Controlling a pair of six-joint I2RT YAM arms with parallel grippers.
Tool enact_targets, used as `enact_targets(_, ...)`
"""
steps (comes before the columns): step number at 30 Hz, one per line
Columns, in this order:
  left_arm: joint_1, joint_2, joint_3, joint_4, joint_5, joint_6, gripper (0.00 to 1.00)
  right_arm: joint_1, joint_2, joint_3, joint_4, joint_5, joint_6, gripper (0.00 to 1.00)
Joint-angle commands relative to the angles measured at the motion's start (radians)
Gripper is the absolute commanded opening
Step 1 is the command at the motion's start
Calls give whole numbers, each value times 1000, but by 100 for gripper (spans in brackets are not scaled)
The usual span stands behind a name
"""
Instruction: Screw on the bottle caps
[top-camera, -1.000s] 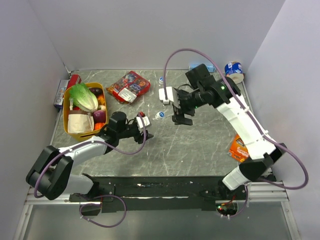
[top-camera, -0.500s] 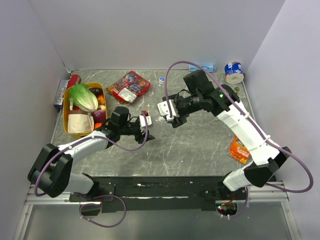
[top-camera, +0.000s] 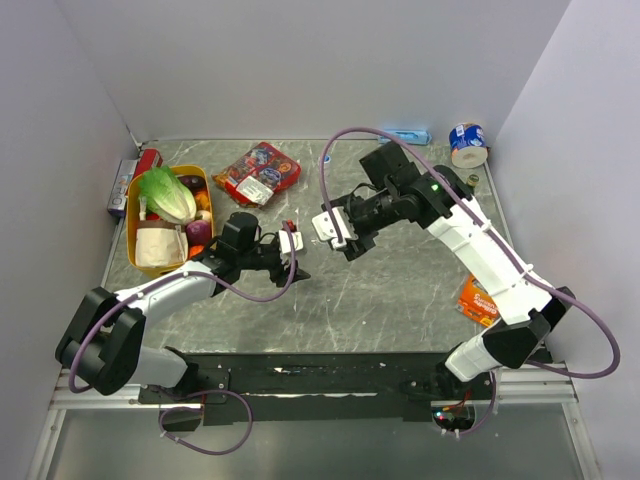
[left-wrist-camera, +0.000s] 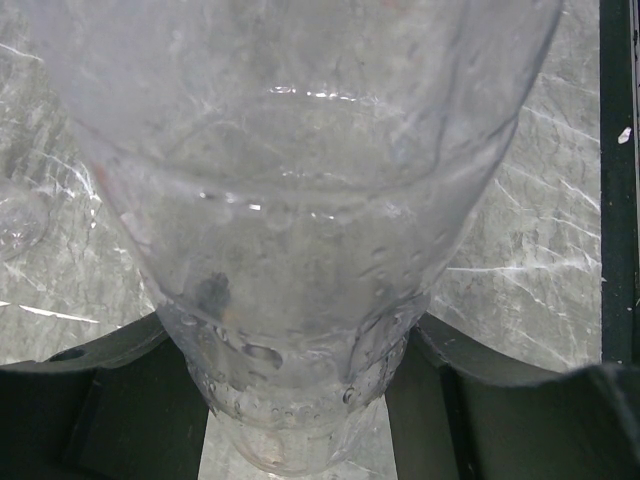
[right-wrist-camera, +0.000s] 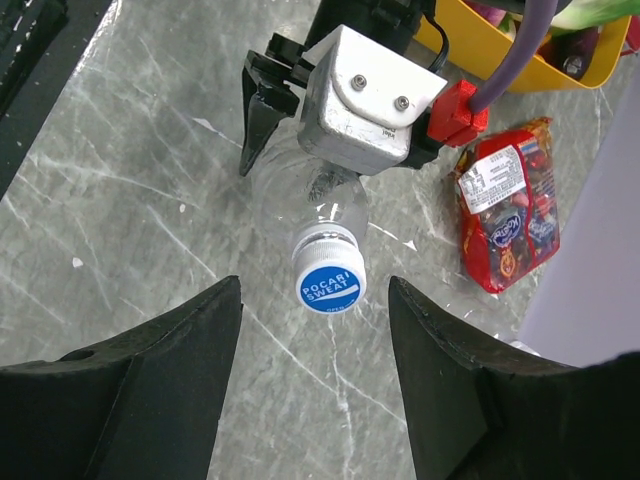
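My left gripper (top-camera: 297, 262) is shut on a clear plastic bottle (left-wrist-camera: 300, 200), gripped near its base (left-wrist-camera: 290, 400). In the right wrist view the bottle (right-wrist-camera: 305, 205) points towards the camera. A blue cap with white lettering (right-wrist-camera: 330, 283) sits on its neck. My right gripper (right-wrist-camera: 313, 290) is open, with a finger on each side of the cap and not touching it. From above, the right gripper (top-camera: 345, 243) faces the left one closely. I cannot make out a second bottle or a second cap for certain.
A yellow basket (top-camera: 135, 215) of vegetables stands at the left. A red snack packet (top-camera: 258, 172) lies behind the grippers and also shows in the right wrist view (right-wrist-camera: 505, 205). A blue-and-white tin (top-camera: 467, 143) is at the back right, and an orange packet (top-camera: 478, 297) is at the right.
My right gripper has swung left towards the left gripper and now brackets the bottle's cap. My left gripper shifted slightly right with the bottle.
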Motion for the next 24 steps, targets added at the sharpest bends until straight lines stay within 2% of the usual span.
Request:
enact_targets(1, 2, -10, 42, 20, 47, 34, 1, 15, 9, 16, 35, 12, 14, 66)
enact_targets(12, 2, -24, 40, 27, 47, 34, 1, 16, 51, 48, 6, 26, 5, 55)
enact_targets(20, 3, -31, 33, 38, 38, 49, 1, 16, 97, 117, -50, 19, 20, 39)
enact_targets(24, 2, -42, 20, 70, 1, 73, 1, 16, 152, 194, -132, 17, 25, 33)
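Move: Just off the right fingertips sits the white cap with the blue top, on the mouth of the bottle in the left hand: about 1 cm ahead, 1 cm left and 2 cm below. Some 13 cm ahead, 5 cm left and 27 cm down lies another clear bottle; the red bag is roughly 17 cm ahead and 20 cm left, equally low. From the left hand, the cap is about 3 cm ahead, 7 cm right and 12 cm up. Sinking nearly 2 cm onto the capped bottle mouth while easing about 1 cm forward and 1 cm left, the right hand closes its half-open fingers until the tips pinch the cap from both sides, rising back a little over half a centimetre as they shut. The wrist hardly turns. The left hand stays in place and keeps its hold on the bottle body. ##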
